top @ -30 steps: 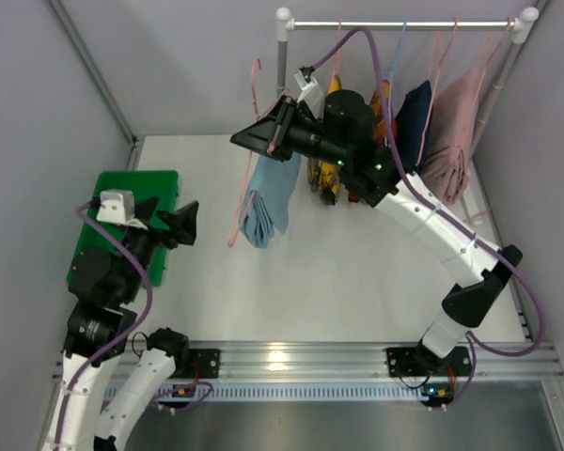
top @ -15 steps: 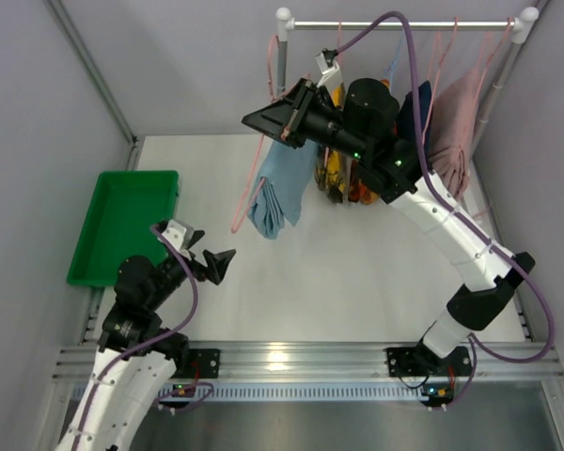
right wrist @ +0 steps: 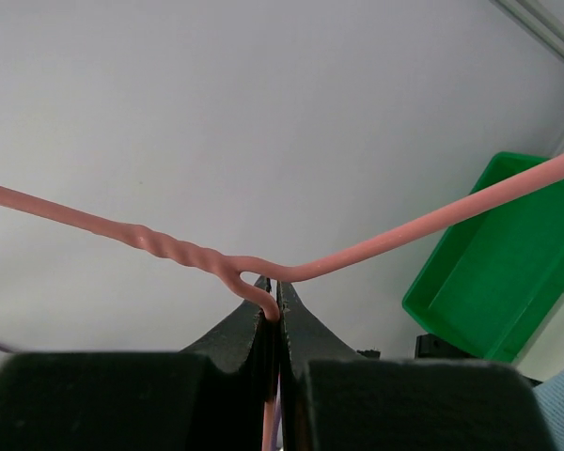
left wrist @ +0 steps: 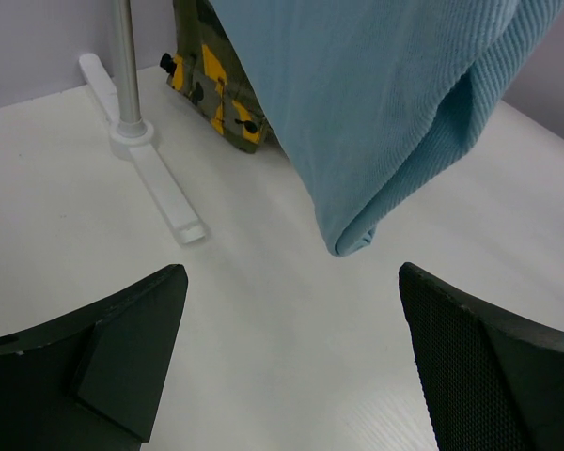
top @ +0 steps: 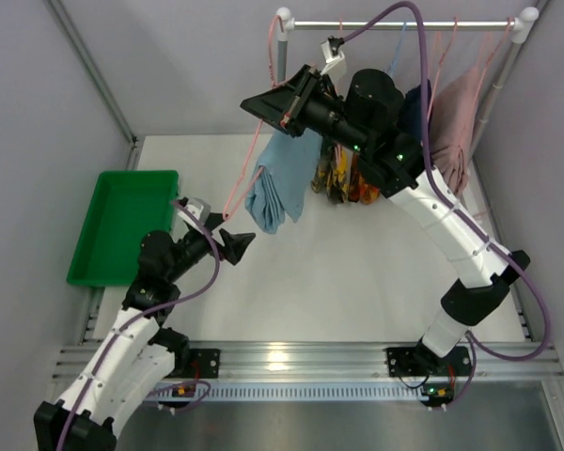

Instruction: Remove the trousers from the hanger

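Observation:
The light blue trousers (top: 280,185) hang folded over a pink wire hanger (top: 251,162). My right gripper (top: 282,106) is shut on the hanger near its twisted neck (right wrist: 174,247), with the wire pinched between the fingers (right wrist: 275,287), holding it off the rail. The yellow black-blotched trousers (top: 335,175) hang just right of the blue pair. My left gripper (top: 237,242) is open and empty, well above the table, just below and left of the blue pair's hanging end (left wrist: 357,240). The yellow pair (left wrist: 216,89) shows behind it.
A green tray (top: 122,225) sits at the table's left, also seen in the right wrist view (right wrist: 489,272). The rack rail (top: 404,23) carries navy (top: 415,108), pink (top: 456,127) and orange-red (top: 365,191) garments. The rack pole (left wrist: 125,61) and foot (left wrist: 164,183) stand behind the trousers.
My left arm swung from over the green tray rightward to just below the blue trousers, staying open. My right gripper carried the hanger and blue trousers slightly up and right.

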`<state>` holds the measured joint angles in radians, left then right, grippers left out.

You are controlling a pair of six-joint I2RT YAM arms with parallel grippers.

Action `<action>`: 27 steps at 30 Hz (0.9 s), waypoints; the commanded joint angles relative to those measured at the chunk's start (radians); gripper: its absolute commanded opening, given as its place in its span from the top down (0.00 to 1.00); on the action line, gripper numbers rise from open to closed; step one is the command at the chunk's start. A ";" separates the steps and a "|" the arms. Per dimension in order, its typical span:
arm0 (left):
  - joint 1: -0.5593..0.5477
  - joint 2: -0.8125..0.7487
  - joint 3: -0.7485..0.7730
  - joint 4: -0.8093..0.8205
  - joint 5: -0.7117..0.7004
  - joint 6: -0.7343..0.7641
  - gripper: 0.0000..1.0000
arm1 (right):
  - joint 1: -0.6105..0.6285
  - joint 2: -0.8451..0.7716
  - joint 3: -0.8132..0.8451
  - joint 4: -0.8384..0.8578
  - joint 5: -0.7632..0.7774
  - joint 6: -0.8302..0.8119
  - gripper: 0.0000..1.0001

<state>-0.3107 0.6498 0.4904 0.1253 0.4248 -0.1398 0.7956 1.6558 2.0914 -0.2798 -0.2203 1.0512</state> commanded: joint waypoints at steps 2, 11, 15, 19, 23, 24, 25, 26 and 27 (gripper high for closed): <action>-0.034 0.039 0.025 0.198 0.015 -0.041 0.01 | 0.002 -0.007 0.102 0.163 0.013 -0.020 1.00; -0.071 0.082 0.117 0.231 -0.087 -0.188 0.01 | 0.004 0.001 0.104 0.166 0.010 -0.023 1.00; -0.071 0.117 0.168 0.269 -0.118 -0.274 0.01 | 0.005 -0.001 0.101 0.165 0.003 -0.022 1.00; -0.070 0.132 0.209 0.290 -0.144 -0.314 0.01 | 0.005 -0.005 0.096 0.168 -0.007 -0.017 1.00; -0.071 0.149 0.252 0.284 -0.149 -0.331 0.01 | 0.005 -0.004 0.093 0.171 -0.014 -0.010 1.00; -0.071 0.158 0.261 0.281 -0.146 -0.333 0.01 | 0.005 -0.004 0.091 0.172 -0.013 -0.010 1.00; -0.071 0.163 0.278 0.283 -0.144 -0.336 0.01 | 0.005 -0.002 0.093 0.174 -0.014 -0.007 1.00; -0.071 0.165 0.286 0.284 -0.144 -0.342 0.01 | 0.005 -0.002 0.091 0.174 -0.017 -0.007 1.00; -0.071 0.171 0.293 0.286 -0.146 -0.345 0.01 | 0.005 -0.004 0.091 0.174 -0.017 -0.007 1.00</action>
<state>-0.3798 0.8116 0.7277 0.3408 0.2924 -0.4522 0.7963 1.6917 2.1098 -0.2798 -0.2173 1.0634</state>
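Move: The blue trousers, draped on the hanger, have their middle some 6 cm ahead, 11 cm to the right and 13 cm above the open left hand. The end of the rack's foot lies about 18 cm ahead, 7 cm right and 23 cm below that hand. The camouflage trousers hang roughly 28 cm ahead and 21 cm right, some 5 cm higher. From the right hand, the blue trousers hang about 18 cm below, 2 cm ahead and 3 cm right. Slipping right a couple of centimetres at first, the left hand then climbs some 12 cm with a little forward drift, towards the blue trousers under the near end of the hanger. It rolls about 20 degrees, left side down, fingers staying wide open, until the cloth's edge is close by its right finger; contact can't be told. The right hand keeps its pinch on the hanger's neck, easing forward and left slightly before holding. ##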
